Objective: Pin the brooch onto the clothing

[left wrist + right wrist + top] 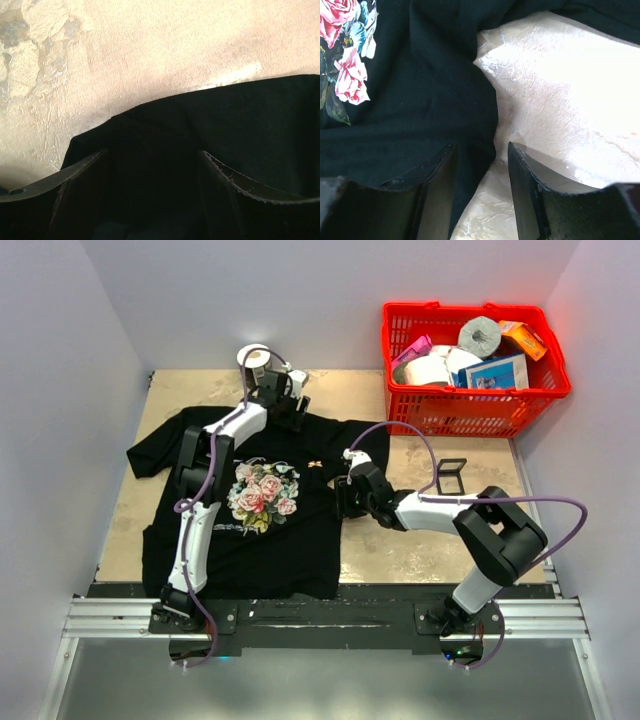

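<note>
The clothing [300, 530], a black T-shirt printed with pink roses [262, 493], lies flat on the table. The brooch [314, 463] is a tiny gold speck on the shirt's chest, right of the print. My left gripper [291, 406] stands open at the shirt's collar end; in the left wrist view its fingers [80, 172] spread wide over the dark cloth [240, 115] near its edge. My right gripper [345, 496] is open at the shirt's right side. One of its fingers [437, 170] rests over the fabric [420, 100], the other over bare table, astride the hem.
A red basket [470, 410] full of packets and a toilet paper roll stands at the back right. A small black frame [451, 475] stands on the tan tabletop [420, 540] right of the shirt. Grey walls close in left, right and behind.
</note>
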You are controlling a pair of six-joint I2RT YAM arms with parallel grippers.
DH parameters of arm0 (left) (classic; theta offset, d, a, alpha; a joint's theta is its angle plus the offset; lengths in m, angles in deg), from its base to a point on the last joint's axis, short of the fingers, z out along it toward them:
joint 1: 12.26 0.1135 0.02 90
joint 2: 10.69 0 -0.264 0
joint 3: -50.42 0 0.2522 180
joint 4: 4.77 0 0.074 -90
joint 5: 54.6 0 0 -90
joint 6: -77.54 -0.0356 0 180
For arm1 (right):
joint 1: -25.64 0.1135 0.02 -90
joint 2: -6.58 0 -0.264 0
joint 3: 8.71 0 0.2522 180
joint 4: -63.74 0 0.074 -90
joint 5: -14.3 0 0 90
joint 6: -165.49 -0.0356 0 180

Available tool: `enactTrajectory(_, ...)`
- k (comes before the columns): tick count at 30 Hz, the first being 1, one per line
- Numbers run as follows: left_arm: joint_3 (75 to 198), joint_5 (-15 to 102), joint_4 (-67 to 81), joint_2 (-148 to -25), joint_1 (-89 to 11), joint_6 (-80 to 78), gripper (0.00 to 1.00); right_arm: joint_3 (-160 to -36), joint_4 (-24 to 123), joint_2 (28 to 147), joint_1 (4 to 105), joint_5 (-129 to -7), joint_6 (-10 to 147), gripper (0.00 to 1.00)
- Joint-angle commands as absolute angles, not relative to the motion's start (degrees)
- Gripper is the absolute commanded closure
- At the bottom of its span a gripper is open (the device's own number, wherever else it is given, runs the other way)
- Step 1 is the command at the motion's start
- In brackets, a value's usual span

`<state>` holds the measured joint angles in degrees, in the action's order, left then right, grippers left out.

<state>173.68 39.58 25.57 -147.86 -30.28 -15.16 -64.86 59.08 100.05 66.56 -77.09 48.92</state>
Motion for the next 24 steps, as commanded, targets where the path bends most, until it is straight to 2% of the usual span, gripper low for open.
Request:
enactTrajectory(1,173.9,36.0,25.1,-148.8,-30.9,-17.1,0.36,-65.7,60.6,101.8,66.7,-76.1,48.3,0.54)
enactTrajectory(2,174.3,36.9,25.0,-149.1,-30.9,-17.0,0.43,-65.8,60.8,102.0,66.8,-75.9,48.1,0.55)
enactTrajectory(3,174.6,37.3,25.1,-149.9,-30.8,-16.9,0.51,-66.0,61.0,102.7,66.7,-75.9,48.0,0.62)
enactTrajectory(4,175.0,37.7,25.1,-150.4,-30.8,-16.8,0.64,-66.1,61.1,103.0,66.8,-75.8,48.1,0.65)
enactTrajectory(7,176.3,37.7,24.5,-151.8,-30.6,-15.7,0.79,-66.2,61.0,103.8,66.7,-75.8,47.9,0.83)
enactTrajectory(9,176.9,38.0,23.6,-152.4,-30.1,-14.8,0.86,-66.0,60.9,103.9,66.8,-75.8,47.8,0.91)
enactTrajectory(10,177.1,38.1,23.2,-152.5,-30.0,-14.2,0.90,-66.1,60.6,103.9,66.8,-75.8,47.6,1.00)
enactTrajectory(16,180.2,42.3,21.6,-154.1,-26.9,-8.2,0.98,-65.4,55.5,103.3,66.7,-78.4,45.4,1.00)
enactTrajectory(24,182.4,47.6,17.0,-155.9,-23.6,-3.3,0.99,-61.4,50.9,100.7,66.7,-79.4,41.4,1.00)
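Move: The left hand is open right over the shirt's far edge near the collar, the cloth about 1 cm below its pads. From this hand the brooch lies some 12 cm back and 5 cm right, and the paper roll 13 cm ahead and 8 cm left. The right hand stands open around the shirt's right side edge, about 1 cm below. From it the brooch lies 12 cm ahead and 7 cm left, the flower print 1 cm ahead and 18 cm left. Both hands pinch the shirt: the left one closes on the far edge by the collar, the right one shuts on the side edge while settling about 1 cm. The left hand then draws its bunch of cloth forward about 4 cm, away from the brooch, rolling some 10 degrees so its left side dips; the right hand stays nearly in place, fingers shut. ##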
